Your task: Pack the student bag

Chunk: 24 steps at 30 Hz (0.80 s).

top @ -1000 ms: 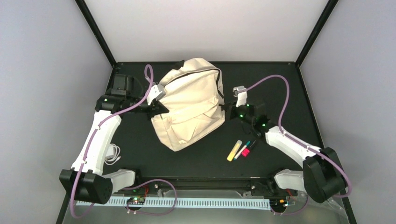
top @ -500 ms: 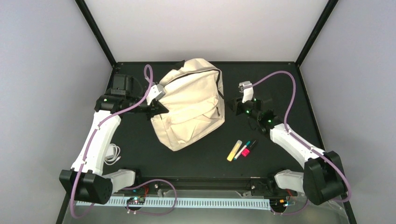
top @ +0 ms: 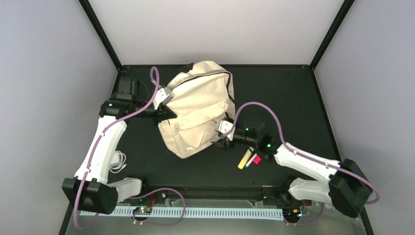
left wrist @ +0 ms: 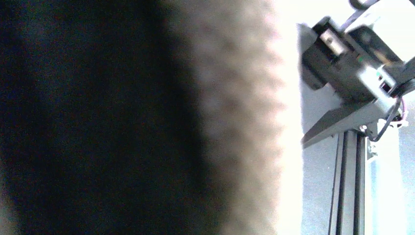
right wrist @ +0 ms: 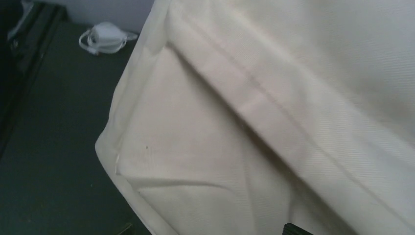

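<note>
The student bag (top: 200, 107), a cream fabric backpack, stands in the middle of the black table. My left gripper (top: 165, 113) sits at the bag's left edge, shut on the fabric. In the left wrist view blurred cloth (left wrist: 235, 122) fills most of the frame and hides the fingers. My right gripper (top: 221, 142) hovers at the bag's near right corner. The right wrist view shows the bag's front pocket and seam (right wrist: 254, 112) close up. Both fingertips show there, at the bottom edge, and the jaws stand wide open with nothing between them.
A yellow highlighter (top: 244, 158) and a pink marker (top: 256, 159) lie on the table beside the right forearm, partly covered by it. A white coiled cable (top: 117, 163) rests near the left arm, also visible as the cable (right wrist: 103, 39). A black part of my left arm stands back left.
My right gripper has let go at the bag's right side, opened, and swung forward and left to the bag's near right corner. The left arm has stayed in place.
</note>
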### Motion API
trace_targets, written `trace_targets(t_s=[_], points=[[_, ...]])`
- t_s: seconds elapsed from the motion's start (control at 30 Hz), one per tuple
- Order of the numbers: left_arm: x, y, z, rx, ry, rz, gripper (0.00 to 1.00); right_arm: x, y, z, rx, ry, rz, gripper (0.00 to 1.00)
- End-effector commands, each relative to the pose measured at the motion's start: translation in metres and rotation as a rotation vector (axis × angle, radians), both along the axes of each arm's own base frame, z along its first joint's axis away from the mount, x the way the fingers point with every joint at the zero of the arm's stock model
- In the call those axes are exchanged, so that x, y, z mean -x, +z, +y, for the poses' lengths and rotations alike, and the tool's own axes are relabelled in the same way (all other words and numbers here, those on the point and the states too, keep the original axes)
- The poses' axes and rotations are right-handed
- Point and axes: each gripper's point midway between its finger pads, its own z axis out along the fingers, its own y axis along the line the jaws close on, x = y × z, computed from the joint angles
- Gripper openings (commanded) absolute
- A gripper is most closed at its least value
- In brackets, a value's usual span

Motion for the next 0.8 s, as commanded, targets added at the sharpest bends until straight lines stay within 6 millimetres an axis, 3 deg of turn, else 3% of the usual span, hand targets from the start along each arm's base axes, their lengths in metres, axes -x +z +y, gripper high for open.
trace_targets(t_s=[0.0,0.17,0.23,0.27,0.43,0.67,0.77], points=[[-0.002,0.036,-0.006,0.07,-0.03,-0.089,0.02,-0.009,0.0,0.024,0.088,0.093,-0.24,0.82],[-0.001,0.036,-0.006,0.069,-0.032,-0.087,0.01,-0.036,0.001,0.048,0.116,0.096,-0.311,0.87],[0.001,0.034,-0.007,0.069,-0.042,-0.085,0.01,-0.047,0.01,0.055,0.099,0.076,-0.348,0.91],[0.002,0.033,-0.008,0.065,-0.046,-0.086,0.02,-0.049,0.016,0.056,0.085,0.069,-0.367,0.96],[0.006,0.032,-0.01,0.056,-0.072,-0.088,0.02,-0.051,0.037,0.065,0.048,0.093,-0.402,1.0],[0.008,0.034,-0.012,0.055,-0.093,-0.101,0.02,-0.063,0.028,0.071,0.109,0.103,-0.394,1.0],[0.009,0.036,-0.014,0.057,-0.101,-0.107,0.02,-0.059,0.012,0.076,0.187,0.188,-0.342,1.0]])
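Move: My left hand keeps its pinch on the bag's left side; the mouth of the front pocket lies about 9 cm to its right, level with it fore and aft, and some 5 cm lower. From my empty, mostly open right hand, that mouth is roughly 6 cm ahead, 7 cm to the left and 3 cm below. The highlighter lies about 7 cm back, 12 cm to the right and 20 cm down, with the pink marker 5 cm farther right, both on the table. I bring my right hand in over the bag's front towards the pocket mouth, about 7 cm left and 6 cm forward, first dipping some 3 cm and then climbing back to the starting height. Meanwhile I roll the wrist about 20 degrees, let the fingertips dip a little and spread the fingers fully, coming up against the cloth, while my left hand stays put and holds on. ##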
